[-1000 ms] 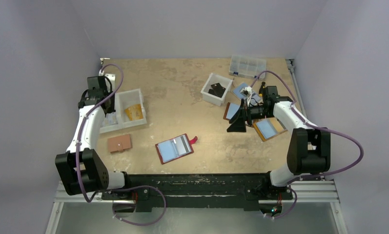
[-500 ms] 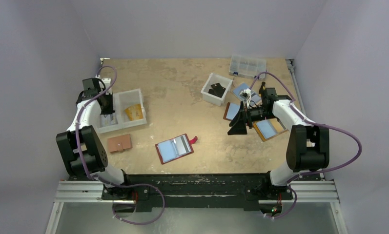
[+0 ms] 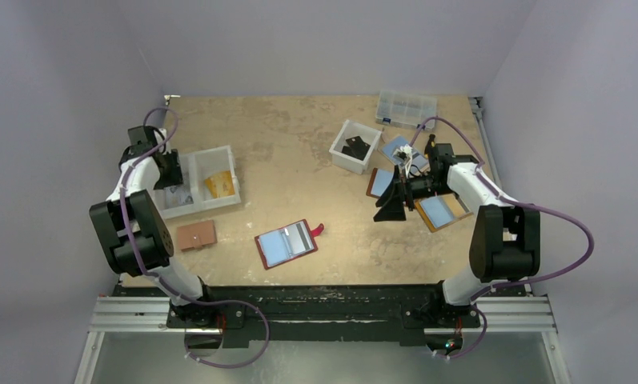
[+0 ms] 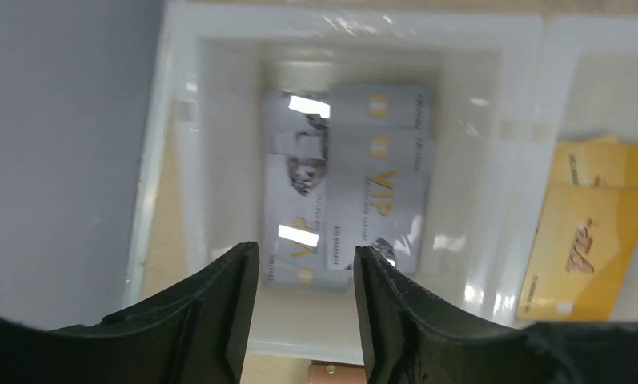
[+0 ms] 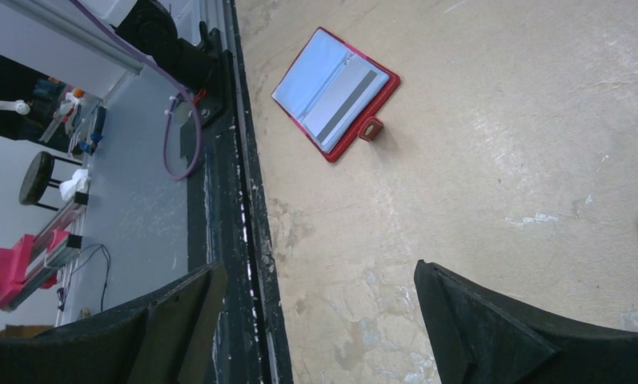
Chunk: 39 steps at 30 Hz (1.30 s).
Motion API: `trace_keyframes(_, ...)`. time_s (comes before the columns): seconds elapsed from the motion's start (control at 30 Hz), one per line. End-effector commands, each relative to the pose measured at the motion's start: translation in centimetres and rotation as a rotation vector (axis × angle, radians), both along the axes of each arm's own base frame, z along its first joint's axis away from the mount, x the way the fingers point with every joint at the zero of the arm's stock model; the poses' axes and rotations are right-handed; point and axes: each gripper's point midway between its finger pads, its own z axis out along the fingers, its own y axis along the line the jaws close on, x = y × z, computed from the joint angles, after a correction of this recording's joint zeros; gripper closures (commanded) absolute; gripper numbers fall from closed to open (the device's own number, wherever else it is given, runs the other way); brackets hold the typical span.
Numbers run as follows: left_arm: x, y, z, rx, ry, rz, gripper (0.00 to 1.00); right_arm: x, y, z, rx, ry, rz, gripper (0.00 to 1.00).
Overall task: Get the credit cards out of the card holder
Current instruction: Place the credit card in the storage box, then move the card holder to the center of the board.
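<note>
The dark red card holder lies open near the table's front middle, with its strap tab to the right. A light blue card sits in its left page and a pale grey-white card in its right page. The holder also shows in the right wrist view. My left gripper hangs open and empty over the left compartment of a white bin, far from the holder; its fingers frame silver cards. My right gripper is open and empty, above the table right of the holder.
A white two-compartment bin at the left holds silver VIP cards and orange cards. A small tan holder lies in front of it. A white box, a clear organizer and brown fold-out holders lie at the right.
My left arm has shifted slightly left, its gripper staying over the bin's left compartment. The right arm and the card holder have hardly moved.
</note>
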Motion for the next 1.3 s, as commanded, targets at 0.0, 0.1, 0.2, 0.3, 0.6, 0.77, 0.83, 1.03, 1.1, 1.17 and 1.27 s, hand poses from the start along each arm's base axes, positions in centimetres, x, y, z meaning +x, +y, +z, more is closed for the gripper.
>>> trace_keyframes(0.0,1.9,4.1,5.6,0.146,-0.116,0.195,0.49,0.5,0.2,1.2,0.041,-0.035,0.016,0.01)
trace_keyframes(0.1,2.6,4.6,9.4,0.165,-0.221,0.255,0.48,0.4,0.2,1.2,0.042,-0.033,0.023,0.01)
trace_keyframes(0.2,3.0,3.8,13.0,0.119,-0.346,0.282,0.47,0.3,0.2,1.2,0.043,-0.043,0.034,0.01)
trace_keyframes(0.3,2.8,1.6,15.9,0.033,-0.469,0.263,0.45,-0.4,0.1,1.6,0.047,-0.088,0.065,0.01)
trace_keyframes(0.6,-1.4,-6.8,17.7,-0.212,-0.621,0.163,0.01,-0.4,-0.7,1.5,-0.013,-0.186,0.023,0.01)
trace_keyframes(0.77,-3.3,-11.2,18.4,-0.294,-0.603,0.031,0.01,1.5,-1.9,1.4,-0.139,-0.228,-0.108,0.01)
trace_keyframes(0.83,-4.1,-12.7,18.3,-0.31,-0.581,-0.015,0.01,2.2,-2.5,1.8,-0.185,-0.262,-0.165,0.01)
trace_keyframes(1.03,-6.5,-17.0,17.8,-0.343,-0.502,-0.166,0.01,3.7,-4.1,4.0,-0.282,-0.372,-0.281,0.01)
trace_keyframes(1.1,-7.1,-18.3,17.8,-0.354,-0.493,-0.218,0.02,4.1,-5.0,5.0,-0.312,-0.402,-0.33,0.01)
trace_keyframes(1.17,-7.7,-19.3,18.1,-0.36,-0.502,-0.261,0.01,4.5,-5.6,6.2,-0.341,-0.43,-0.374,0.01)
trace_keyframes(1.27,-8.5,-21.6,18.3,-0.381,-0.499,-0.344,0.01,4.9,-6.8,8.3,-0.398,-0.457,-0.449,0.01)
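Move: The left hand hangs half open and empty over the near part of the storage box's left compartment, its grey cards about 5 cm below. From it the red card holder lies some 32 cm to the right and 15 cm back, at table level about 6 cm lower; the gold cards are about 13 cm to its right and level with it, the pink holder some 13 cm back and 5 cm right. From the right hand the red holder is roughly 24 cm left, 6 cm back and 13 cm down. Up out of the storage box first, some 18 cm with a small bow forward and left, then the left hand swings about 20 cm right and somewhat back, level, over the gold-card side towards the red card holder. Its fingers spread from half to wide open and the wrist tips them forward, away from pointing down. The right hand, still wide open, later draws off to the right, up and a little forward, away from the red holder. ##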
